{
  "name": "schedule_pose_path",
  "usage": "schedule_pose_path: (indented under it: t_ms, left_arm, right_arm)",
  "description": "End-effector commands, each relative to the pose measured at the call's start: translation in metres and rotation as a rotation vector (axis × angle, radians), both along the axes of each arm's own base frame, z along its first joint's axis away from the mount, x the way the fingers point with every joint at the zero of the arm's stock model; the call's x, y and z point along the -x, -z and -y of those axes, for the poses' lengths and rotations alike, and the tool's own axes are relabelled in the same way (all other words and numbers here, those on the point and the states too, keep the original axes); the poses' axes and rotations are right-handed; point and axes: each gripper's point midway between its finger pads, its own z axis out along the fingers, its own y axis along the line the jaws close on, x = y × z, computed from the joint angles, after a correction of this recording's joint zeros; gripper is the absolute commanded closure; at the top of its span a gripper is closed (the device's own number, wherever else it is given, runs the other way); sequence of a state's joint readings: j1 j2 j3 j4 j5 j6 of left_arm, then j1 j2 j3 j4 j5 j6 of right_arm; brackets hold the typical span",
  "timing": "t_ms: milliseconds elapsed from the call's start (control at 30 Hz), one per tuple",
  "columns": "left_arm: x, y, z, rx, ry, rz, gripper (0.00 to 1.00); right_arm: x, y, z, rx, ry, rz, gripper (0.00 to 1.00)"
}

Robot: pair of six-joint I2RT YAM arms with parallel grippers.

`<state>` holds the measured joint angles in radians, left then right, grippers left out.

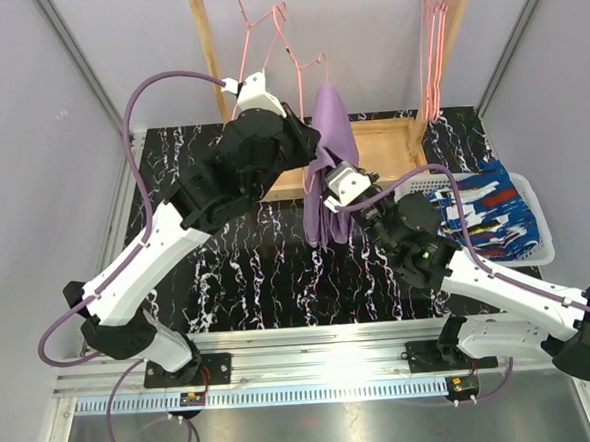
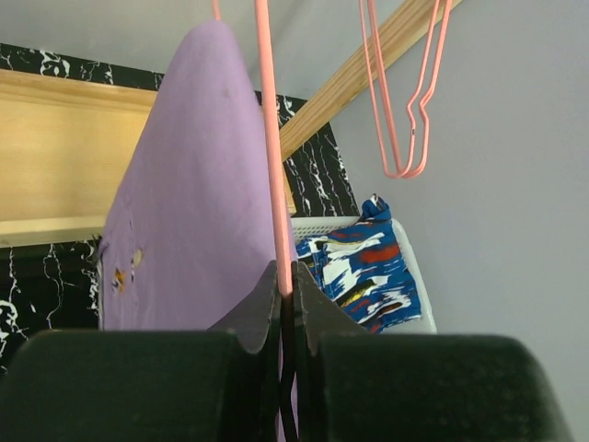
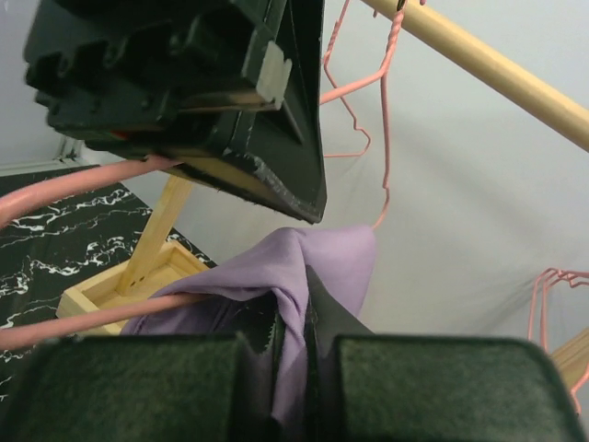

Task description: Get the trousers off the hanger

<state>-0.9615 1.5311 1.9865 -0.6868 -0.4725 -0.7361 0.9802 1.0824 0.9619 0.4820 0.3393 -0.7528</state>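
Note:
The lilac trousers (image 1: 328,129) hang folded over a pink hanger (image 1: 300,72) on the wooden rack. My left gripper (image 1: 309,148) is shut on the hanger's pink wire (image 2: 272,157), with the lilac cloth (image 2: 189,212) just beside it. My right gripper (image 1: 330,195), lower down, is shut on a fold of the lilac trousers (image 3: 317,262); in the right wrist view its jaws (image 3: 294,313) pinch the cloth, and the left gripper's black body fills the space above. The dark blue patterned trousers (image 1: 487,212) lie in a white basket (image 1: 538,228) on the right.
The wooden rack's upright (image 1: 208,56) and its base tray (image 1: 382,140) stand behind the arms. Spare pink hangers (image 1: 433,47) hang from the rail at the right, also seen in the left wrist view (image 2: 402,120). Grey walls close in both sides.

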Motion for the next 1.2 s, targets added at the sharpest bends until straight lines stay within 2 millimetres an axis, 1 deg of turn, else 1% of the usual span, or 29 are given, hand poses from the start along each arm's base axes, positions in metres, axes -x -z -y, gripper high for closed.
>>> schedule_pose_path:
  t_ms: [0,33,167,200,300,400,433,500,567,633,667,733,767,800,867,900,933,1000,1100,1167]
  left_arm:
    - [0.014,-0.056,-0.008,0.147,0.036,0.131,1.00]
    - [0.016,-0.055,-0.007,0.140,0.038,0.128,1.00]
    - [0.018,-0.041,-0.007,0.090,0.026,0.110,1.00]
    - [0.016,-0.034,-0.008,0.073,0.015,0.099,1.00]
    - [0.013,-0.022,-0.015,0.039,-0.019,0.088,1.00]
    - [0.013,-0.017,-0.021,0.025,-0.038,0.088,1.00]
    - [0.012,-0.012,-0.020,0.015,-0.039,0.082,1.00]
    - [0.013,-0.009,-0.022,0.018,-0.038,0.081,1.00]
    - [0.014,0.000,-0.020,0.013,-0.029,0.071,1.00]
    - [0.016,0.003,-0.020,0.024,-0.027,0.065,1.00]
    - [0.016,0.012,-0.018,0.015,-0.020,0.051,1.00]
    - [0.018,0.019,-0.014,0.027,-0.005,0.038,1.00]
    - [0.019,0.027,-0.013,0.017,-0.001,0.026,1.00]
    - [0.019,0.031,-0.014,0.019,-0.001,0.017,1.00]
    - [0.020,0.037,-0.015,0.016,-0.005,0.010,1.00]
    - [0.020,0.046,-0.015,0.005,-0.006,-0.001,1.00]
    - [0.022,0.044,-0.018,0.013,-0.006,0.005,1.00]
    - [0.023,0.052,-0.020,0.003,-0.008,-0.003,1.00]
    - [0.025,0.051,-0.024,0.008,-0.011,0.003,1.00]
    - [0.027,0.054,-0.026,0.004,-0.009,0.000,1.00]
  right_arm:
    - [-0.002,-0.038,0.017,-0.109,0.083,0.058,1.00]
    - [-0.003,-0.043,0.022,-0.139,0.102,0.066,1.00]
    - [-0.003,-0.055,0.025,-0.202,0.106,0.069,1.00]
    - [-0.001,-0.063,0.030,-0.243,0.110,0.070,1.00]
    - [0.004,-0.078,0.040,-0.305,0.110,0.088,1.00]
    - [0.010,-0.094,0.052,-0.352,0.118,0.111,1.00]
    - [0.011,-0.099,0.056,-0.367,0.129,0.116,1.00]
    - [0.014,-0.108,0.063,-0.385,0.137,0.132,1.00]
    - [0.017,-0.115,0.068,-0.400,0.140,0.145,1.00]
    - [0.019,-0.123,0.072,-0.414,0.148,0.158,1.00]
    - [0.019,-0.126,0.074,-0.414,0.155,0.164,1.00]
    - [0.021,-0.135,0.078,-0.427,0.165,0.179,1.00]
    - [0.021,-0.138,0.080,-0.422,0.173,0.188,1.00]
    - [0.022,-0.145,0.084,-0.433,0.183,0.197,1.00]
    - [0.023,-0.152,0.089,-0.427,0.205,0.215,1.00]
    - [0.026,-0.160,0.094,-0.437,0.212,0.226,1.00]
    - [0.027,-0.164,0.098,-0.437,0.221,0.233,1.00]
    - [0.031,-0.174,0.102,-0.424,0.230,0.252,1.00]
    - [0.034,-0.184,0.110,-0.408,0.254,0.271,1.00]
    - [0.037,-0.190,0.116,-0.400,0.276,0.290,1.00]
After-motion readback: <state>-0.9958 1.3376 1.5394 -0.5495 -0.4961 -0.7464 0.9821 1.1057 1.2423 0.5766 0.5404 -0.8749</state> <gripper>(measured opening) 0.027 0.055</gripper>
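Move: The purple trousers, folded over the pink hanger, are already pinched near their upper edge by the right hand; their middle hangs about 12 cm below the left hand, 4 cm ahead and 4 cm to its right. From the right hand, the hanger's middle is some 8 cm ahead, roughly level sideways and 4 cm higher. The basket lies about 31 cm to the right hand's right, 2 cm farther out and 40 cm down. The trousers, still pinched in the right fingers, are pulled up and away from the hanger: after a small nudge forward, the right hand climbs about 13 cm while going some 7 cm to the right, tilting and turning roughly 20 degrees, clockwise and fingertips upward. Meanwhile the left hand keeps its shut grip on the hanger wire and draws it down about 9 cm, slightly back. ##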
